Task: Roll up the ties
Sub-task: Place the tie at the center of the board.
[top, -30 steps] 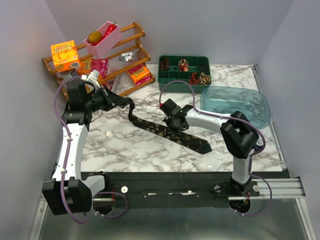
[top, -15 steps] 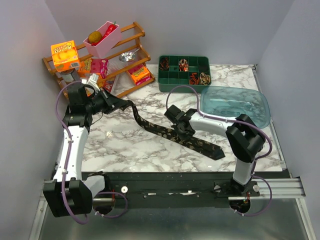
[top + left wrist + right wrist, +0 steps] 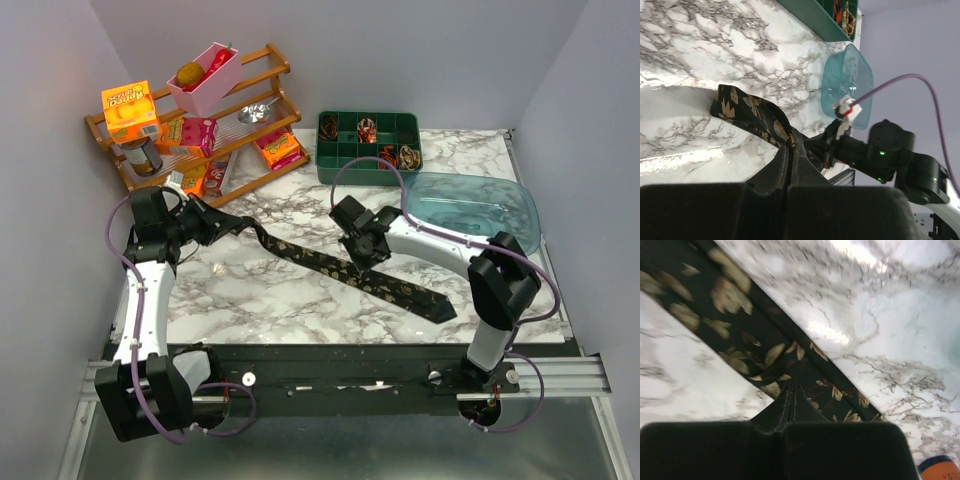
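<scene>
A long dark tie with a tan-gold leaf pattern lies diagonally across the marble table. Its wide end points to the near right. My left gripper is shut on the narrow end, which loops up off the table; in the left wrist view the tie runs into the closed left gripper. My right gripper is shut on the middle of the tie. In the right wrist view, the tie runs into the closed right gripper. Coiled ties sit in the green tray.
A clear blue tub stands just behind the right arm; it also shows in the left wrist view. A wooden rack with boxes, a pink bin and an orange carton stands at the back left.
The tie has slid to the right and toward the near edge. The right gripper moved with it. The left gripper came down and nearer with the narrow end.
</scene>
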Robot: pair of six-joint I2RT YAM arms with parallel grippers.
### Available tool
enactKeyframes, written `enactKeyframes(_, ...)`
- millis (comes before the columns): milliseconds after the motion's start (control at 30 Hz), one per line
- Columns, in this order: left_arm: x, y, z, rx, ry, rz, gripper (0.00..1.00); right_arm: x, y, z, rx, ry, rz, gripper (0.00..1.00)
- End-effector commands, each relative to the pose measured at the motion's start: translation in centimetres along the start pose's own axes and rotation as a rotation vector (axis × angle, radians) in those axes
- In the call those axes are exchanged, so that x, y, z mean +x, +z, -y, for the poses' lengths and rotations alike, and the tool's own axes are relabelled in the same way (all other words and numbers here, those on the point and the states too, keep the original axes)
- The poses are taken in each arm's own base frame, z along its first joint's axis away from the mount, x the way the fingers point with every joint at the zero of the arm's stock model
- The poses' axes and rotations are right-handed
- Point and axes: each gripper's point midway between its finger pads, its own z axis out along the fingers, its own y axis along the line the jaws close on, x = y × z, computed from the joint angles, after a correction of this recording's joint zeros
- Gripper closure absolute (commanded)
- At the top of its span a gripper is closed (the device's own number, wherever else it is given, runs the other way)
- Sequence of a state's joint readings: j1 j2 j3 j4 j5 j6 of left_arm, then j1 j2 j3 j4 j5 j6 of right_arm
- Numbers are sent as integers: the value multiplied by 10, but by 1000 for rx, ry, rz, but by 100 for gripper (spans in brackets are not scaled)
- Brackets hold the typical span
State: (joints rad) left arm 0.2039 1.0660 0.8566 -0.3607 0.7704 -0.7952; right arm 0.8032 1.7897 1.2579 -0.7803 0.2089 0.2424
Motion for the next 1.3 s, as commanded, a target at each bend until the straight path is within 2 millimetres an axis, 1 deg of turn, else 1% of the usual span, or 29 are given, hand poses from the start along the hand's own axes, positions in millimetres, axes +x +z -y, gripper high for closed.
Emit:
enactKeyframes(0,-1,-2,-20,-69,-46,33,100,-55,-28,-28,-141,2,156,99)
enactKeyframes(100,2,2,-33,-89,-67,24,100,-64,-27,-46,-184,-33,165,99)
enactKeyframes(133,2,3,-36,-97,-73,23,100,-68,-22,-52,-189,-40,159,99)
enactKeyframes(200,3,5,-44,-115,-82,26,100,-68,-14,-66,-214,-63,140,99)
enactKeyframes(233,3,6,-48,-121,-86,24,100,-67,-6,-71,-216,-72,120,99)
enactKeyframes(300,2,7,-53,-127,-90,24,100,-64,2,-81,-225,-87,102,99)
enactKeyframes(400,3,8,-59,-136,-92,22,100,-57,15,-90,-228,-100,66,99)
enactKeyframes(500,4,8,-65,-147,-95,19,100,-47,27,-90,-213,-103,31,99)
enactKeyframes(667,0,5,-75,-157,-113,36,100,-26,37,-88,-208,-116,-29,99)
enactKeyframes(800,-1,4,-76,-154,-108,39,100,-6,42,-86,-209,-131,-82,99)
enactKeyframes(900,-2,3,-75,-152,-104,40,100,8,46,-78,-179,-133,-125,99)
enactKeyframes(967,-2,3,-73,-145,-96,37,100,12,43,-76,-178,-134,-123,99)
enactKeyframes(1033,-2,3,-71,-134,-93,31,100,5,38,-78,-195,-128,-92,99)
enactKeyframes(1067,-2,4,-71,-132,-87,28,100,-5,28,-82,-219,-124,-53,99)
enactKeyframes(1167,-1,4,-72,-132,-83,23,100,-33,8,-86,-243,-107,56,99)
enactKeyframes(1200,0,4,-73,-134,-85,21,100,-53,-6,-88,-258,-98,127,99)
enactKeyframes(1267,1,4,-73,-133,-82,20,100,-74,-18,-87,-247,-84,195,99)
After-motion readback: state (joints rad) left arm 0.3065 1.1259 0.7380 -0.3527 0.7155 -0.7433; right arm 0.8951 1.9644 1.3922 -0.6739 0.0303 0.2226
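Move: The left gripper already pinches one end of the tie, some 20 cm over the table. The tie stretch to be pressed lies about 17 cm to its right, 4 cm back and 21 cm below; the green box is 25 cm ahead and 30 cm right. From the shut right fingers, that stretch is about 9 cm left, 1 cm ahead and 4 cm down; the blue tray stands 13 cm ahead and 25 cm right. Hop the right hand, fingers shut, up about 4 cm and left over the tie, then down onto its near edge some 9 cm left of the start, and draw slightly back towards the base. Meanwhile lower the left gripper about 6 to 7 cm while easing it 4 cm left, fingers tipping down slightly, and keep its pinch on the tie end. ##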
